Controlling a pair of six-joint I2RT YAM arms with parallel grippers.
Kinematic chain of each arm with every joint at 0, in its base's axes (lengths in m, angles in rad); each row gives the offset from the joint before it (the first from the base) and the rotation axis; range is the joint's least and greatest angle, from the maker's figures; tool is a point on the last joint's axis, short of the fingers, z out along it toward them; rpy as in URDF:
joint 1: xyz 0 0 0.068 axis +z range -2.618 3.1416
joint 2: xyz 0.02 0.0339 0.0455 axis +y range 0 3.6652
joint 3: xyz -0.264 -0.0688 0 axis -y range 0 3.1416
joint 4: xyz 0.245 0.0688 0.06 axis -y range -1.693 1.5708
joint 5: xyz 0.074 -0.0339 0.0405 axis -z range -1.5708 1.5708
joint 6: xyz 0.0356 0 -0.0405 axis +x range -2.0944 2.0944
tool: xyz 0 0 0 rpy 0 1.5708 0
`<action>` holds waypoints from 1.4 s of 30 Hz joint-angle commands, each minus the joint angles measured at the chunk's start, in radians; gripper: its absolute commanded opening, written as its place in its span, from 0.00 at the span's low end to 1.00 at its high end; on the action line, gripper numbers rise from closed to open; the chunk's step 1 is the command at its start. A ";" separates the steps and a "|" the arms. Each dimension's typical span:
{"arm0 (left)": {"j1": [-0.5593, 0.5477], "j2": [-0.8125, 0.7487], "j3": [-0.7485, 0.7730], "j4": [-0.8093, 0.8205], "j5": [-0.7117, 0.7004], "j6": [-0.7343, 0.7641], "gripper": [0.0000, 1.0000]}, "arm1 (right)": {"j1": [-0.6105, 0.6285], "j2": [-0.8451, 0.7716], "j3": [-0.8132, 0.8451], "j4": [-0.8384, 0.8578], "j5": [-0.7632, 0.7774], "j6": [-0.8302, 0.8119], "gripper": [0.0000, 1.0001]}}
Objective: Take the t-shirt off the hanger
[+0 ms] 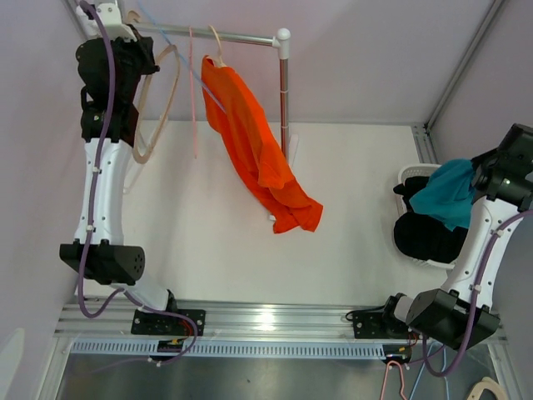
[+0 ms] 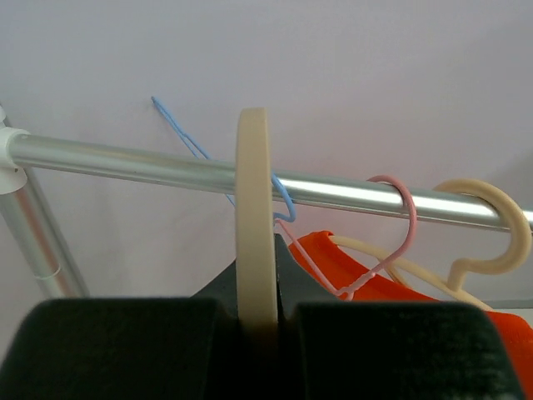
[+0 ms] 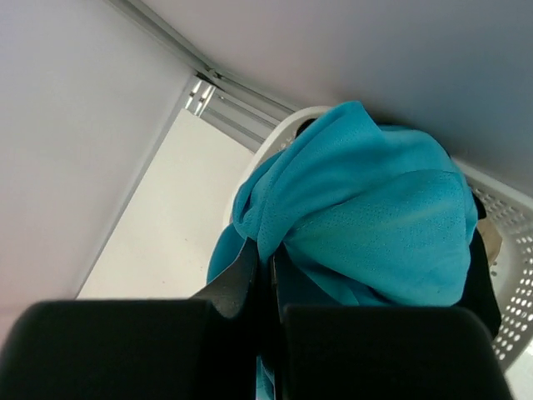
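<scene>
My left gripper (image 1: 143, 65) is up at the rail (image 1: 225, 36) and shut on an empty cream hanger (image 1: 158, 108). In the left wrist view the hanger (image 2: 254, 225) stands edge-on between the jaws, its hook at the rail (image 2: 125, 162). My right gripper (image 1: 480, 179) is shut on a teal t-shirt (image 1: 445, 193) and holds it bunched over the white basket (image 1: 412, 173). In the right wrist view the teal cloth (image 3: 366, 225) is pinched between the jaws. An orange t-shirt (image 1: 258, 150) hangs from another cream hanger (image 2: 491, 242) on the rail.
A pink wire hanger (image 2: 404, 225) and a blue wire hanger (image 2: 179, 129) hang on the rail between my left gripper and the orange t-shirt (image 2: 375, 279). The rail's upright post (image 1: 284, 92) stands behind the orange shirt. The basket (image 3: 508, 250) holds dark clothes (image 1: 425, 237).
</scene>
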 commanded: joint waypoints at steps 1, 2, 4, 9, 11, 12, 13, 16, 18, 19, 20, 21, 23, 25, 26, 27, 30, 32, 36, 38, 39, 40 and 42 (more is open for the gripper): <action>-0.045 -0.026 0.054 -0.036 -0.192 0.083 0.01 | -0.005 -0.025 -0.033 0.107 0.011 0.074 0.00; -0.050 -0.035 0.044 -0.038 -0.207 0.084 0.01 | -0.005 -0.024 -0.049 0.117 0.013 0.082 0.00; -0.059 -0.065 -0.009 -0.038 -0.231 0.068 0.01 | -0.005 -0.022 -0.113 0.149 0.019 0.108 0.00; -0.078 -0.127 -0.079 -0.096 -0.210 0.015 0.01 | 0.001 -0.016 -0.306 0.230 0.026 0.184 0.00; -0.094 -0.145 -0.087 -0.108 -0.263 0.031 0.01 | 0.012 -0.014 -0.422 0.285 0.060 0.244 0.00; -0.111 -0.147 -0.082 -0.136 -0.279 0.038 0.01 | 0.020 -0.013 -0.463 0.307 0.074 0.263 0.00; -0.117 -0.145 -0.070 -0.156 -0.293 0.047 0.01 | 0.027 -0.011 -0.498 0.351 0.085 0.287 0.00; -0.139 -0.171 -0.103 -0.190 -0.354 0.066 0.01 | 0.050 0.019 -0.572 0.385 0.103 0.300 0.00; -0.142 -0.222 -0.151 -0.113 -0.395 0.083 0.01 | 0.053 0.025 -0.584 0.393 0.100 0.295 0.00; -0.142 -0.239 -0.194 -0.083 -0.411 0.103 0.01 | 0.054 0.025 -0.581 0.393 0.102 0.290 0.00; -0.142 -0.253 -0.232 -0.055 -0.418 0.107 0.01 | 0.052 0.024 -0.578 0.390 0.103 0.278 0.00; -0.141 -0.265 -0.242 -0.024 -0.429 0.139 0.01 | 0.052 0.019 -0.575 0.385 0.105 0.272 0.00; -0.141 -0.247 -0.212 -0.012 -0.444 0.172 0.01 | 0.052 0.010 -0.575 0.388 0.109 0.257 0.00; -0.139 -0.199 -0.132 -0.108 -0.458 0.170 0.01 | 0.050 0.021 -0.601 0.405 0.112 0.255 0.00; -0.141 -0.192 -0.109 -0.133 -0.457 0.167 0.01 | 0.049 0.035 -0.612 0.413 0.105 0.263 0.00; -0.141 -0.198 -0.095 -0.143 -0.461 0.158 0.01 | 0.043 0.074 -0.626 0.442 0.090 0.267 0.00; -0.139 -0.230 -0.168 -0.144 -0.515 0.143 0.01 | 0.049 0.175 -0.649 0.468 0.030 0.287 0.00; -0.139 -0.273 -0.252 -0.041 -0.572 0.167 0.01 | 0.053 0.211 -0.638 0.469 -0.002 0.281 0.04; -0.133 -0.276 -0.322 0.036 -0.592 0.207 0.01 | 0.073 0.193 -0.630 0.462 0.045 0.241 0.40; -0.125 -0.245 -0.303 0.028 -0.598 0.207 0.01 | 0.098 0.139 -0.592 0.439 0.156 0.226 0.80; -0.124 -0.239 -0.302 0.043 -0.596 0.210 0.01 | 0.109 0.122 -0.566 0.375 0.198 0.220 0.89; -0.124 -0.236 -0.314 0.060 -0.598 0.212 0.01 | 0.122 0.090 -0.543 0.356 0.233 0.179 0.98; -0.119 -0.241 -0.338 0.161 -0.581 0.227 0.01 | 0.147 0.055 -0.476 0.312 0.287 0.152 0.99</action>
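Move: The right hand, holding the bunched teal t-shirt, is almost over the basket, whose middle is some 27 cm below and 2 cm left, level fore and aft. The black t-shirt lies 3 cm left and 3 cm back of that middle. From the left hand, pinching the empty wooden hanger, the rail is about 10 cm straight ahead and 4 cm higher; the blue hanger is 8 cm ahead, 5 cm right, the pink 7 cm ahead, 9 cm right. Opening wide, the right fingers let go of the teal t-shirt down in the basket, after a straight drop of about 25 cm with a little forward drift and a roughly 20-degree tilt; the hand then rises 4 cm. The left hand keeps its pinch on the wooden hanger, drawing back 6–7 cm from the rail while sinking 5 cm and swinging left 5 cm, turning counter-clockwise some 25 degrees. ##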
